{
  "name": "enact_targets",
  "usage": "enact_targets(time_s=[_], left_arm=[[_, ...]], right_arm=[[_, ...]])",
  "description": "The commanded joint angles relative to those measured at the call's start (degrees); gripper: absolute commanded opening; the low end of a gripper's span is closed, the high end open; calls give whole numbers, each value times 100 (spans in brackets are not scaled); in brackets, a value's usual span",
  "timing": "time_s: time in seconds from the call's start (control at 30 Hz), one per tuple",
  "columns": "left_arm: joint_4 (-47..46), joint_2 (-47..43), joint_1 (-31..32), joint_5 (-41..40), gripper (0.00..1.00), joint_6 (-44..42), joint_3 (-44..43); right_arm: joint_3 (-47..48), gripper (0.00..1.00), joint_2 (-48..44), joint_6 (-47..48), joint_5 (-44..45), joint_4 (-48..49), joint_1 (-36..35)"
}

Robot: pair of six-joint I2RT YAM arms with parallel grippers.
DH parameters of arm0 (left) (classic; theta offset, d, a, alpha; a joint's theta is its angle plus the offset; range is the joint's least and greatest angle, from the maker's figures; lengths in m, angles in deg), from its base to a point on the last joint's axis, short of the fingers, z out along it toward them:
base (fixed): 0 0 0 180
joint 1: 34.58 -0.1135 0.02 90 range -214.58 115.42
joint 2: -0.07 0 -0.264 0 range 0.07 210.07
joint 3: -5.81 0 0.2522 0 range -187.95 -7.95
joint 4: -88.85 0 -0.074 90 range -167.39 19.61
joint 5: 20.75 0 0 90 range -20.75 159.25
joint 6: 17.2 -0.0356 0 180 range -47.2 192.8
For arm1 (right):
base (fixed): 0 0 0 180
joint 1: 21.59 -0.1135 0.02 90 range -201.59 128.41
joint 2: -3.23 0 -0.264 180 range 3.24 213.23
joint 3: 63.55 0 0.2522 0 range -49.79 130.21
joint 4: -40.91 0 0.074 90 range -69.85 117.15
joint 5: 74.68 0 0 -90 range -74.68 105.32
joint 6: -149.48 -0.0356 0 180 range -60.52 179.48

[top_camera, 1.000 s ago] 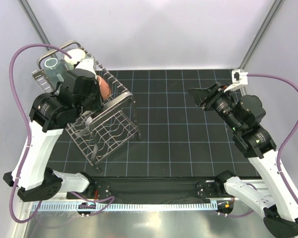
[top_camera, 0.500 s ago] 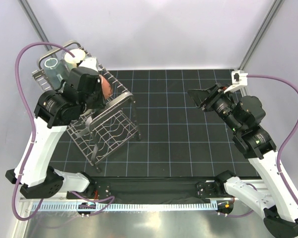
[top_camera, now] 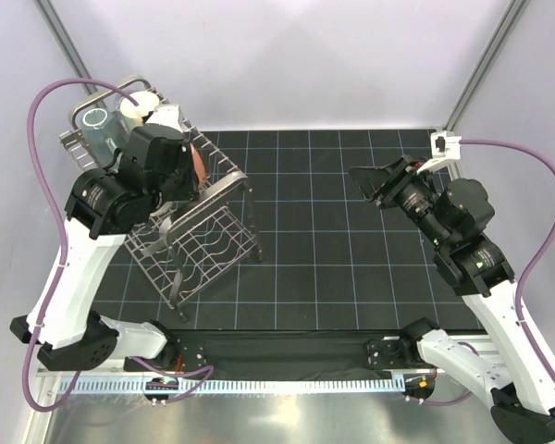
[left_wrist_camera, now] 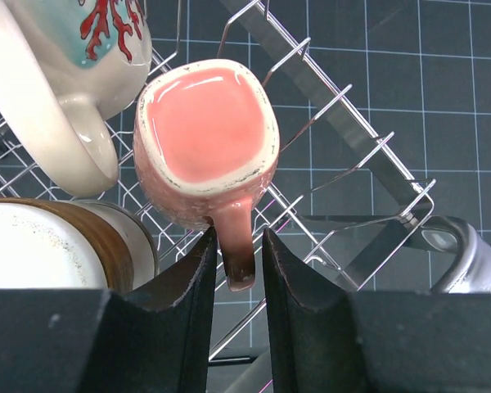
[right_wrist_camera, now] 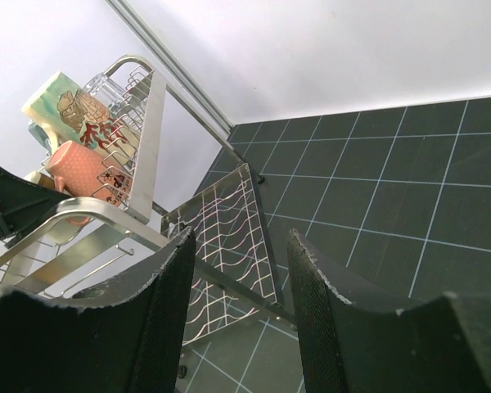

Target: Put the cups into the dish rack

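Observation:
The silver wire dish rack (top_camera: 208, 236) stands at the table's left. At its far end are a grey-teal tumbler (top_camera: 100, 129), a cream mug (top_camera: 141, 104) with red print and a salmon-pink mug (top_camera: 196, 165). In the left wrist view the pink mug (left_wrist_camera: 204, 139) rests on the wires beside the cream mug (left_wrist_camera: 57, 82) and a brown-based cup (left_wrist_camera: 57, 246). My left gripper (left_wrist_camera: 237, 233) straddles the pink mug's handle (left_wrist_camera: 236, 254), its jaws slightly parted with a gap on the right side. My right gripper (top_camera: 363, 180) hangs open and empty over the mat, facing the rack (right_wrist_camera: 151, 123).
A thick tubular loop handle (left_wrist_camera: 466, 254) of the rack crosses just right of my left fingers. The rack's near half, a wavy wire grid (right_wrist_camera: 229, 237), holds nothing. Black gridded mat (top_camera: 351, 259) covers the table to the right.
My left jaws have parted a little from the pink mug's handle, which they gripped before. The left wrist shifted slightly at the rack. The right arm has not moved.

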State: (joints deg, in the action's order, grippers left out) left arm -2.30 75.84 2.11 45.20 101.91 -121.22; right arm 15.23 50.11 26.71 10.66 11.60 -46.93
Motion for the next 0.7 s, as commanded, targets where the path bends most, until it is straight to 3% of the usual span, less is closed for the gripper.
enact_targets(time_s=[0.0,0.1,0.33,0.5,0.67], left_arm=[[2010,-1,75,314,28,52,-1],[2010,43,75,314,31,60,-221],[2010,61,67,331,54,78,-800],[1826,-202,67,322,64,17,-1197],[363,-896,75,804,71,-45,-953]], right_arm=[[55,51,15,-54,-69,184,-15],[64,51,33,-54,-78,184,-23],[90,51,68,-54,-122,175,-23],[90,51,50,-19,-105,123,-23],[125,51,59,-1,-96,-18,-15]])
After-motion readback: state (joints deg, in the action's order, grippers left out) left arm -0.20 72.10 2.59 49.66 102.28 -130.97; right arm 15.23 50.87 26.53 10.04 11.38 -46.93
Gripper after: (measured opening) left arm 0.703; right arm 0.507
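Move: The pink cup already sits in the rack, its handle reaching back between the left fingertips; its middle is about 5 cm ahead of the left hand, straight in front and some 2 cm lower. The coral mug stands roughly 12 cm ahead and 7 cm left of that hand, at about its height; the white-and-brown cup is 8 cm left and 1 cm back, 2 cm lower. From the right hand the pink cup lies some 35 cm left and 3 cm forward, roughly level. The pink cup's handle comes free as the left fingers, already slightly apart, spread from about a quarter to more than two thirds open. The left hand hardly shifts at first, then lifts away from the cup, about 6 cm up and 3.5 cm back, quickest at the end, while the wrist tips the fingers up and rolls its left side down, some 10 degrees. ##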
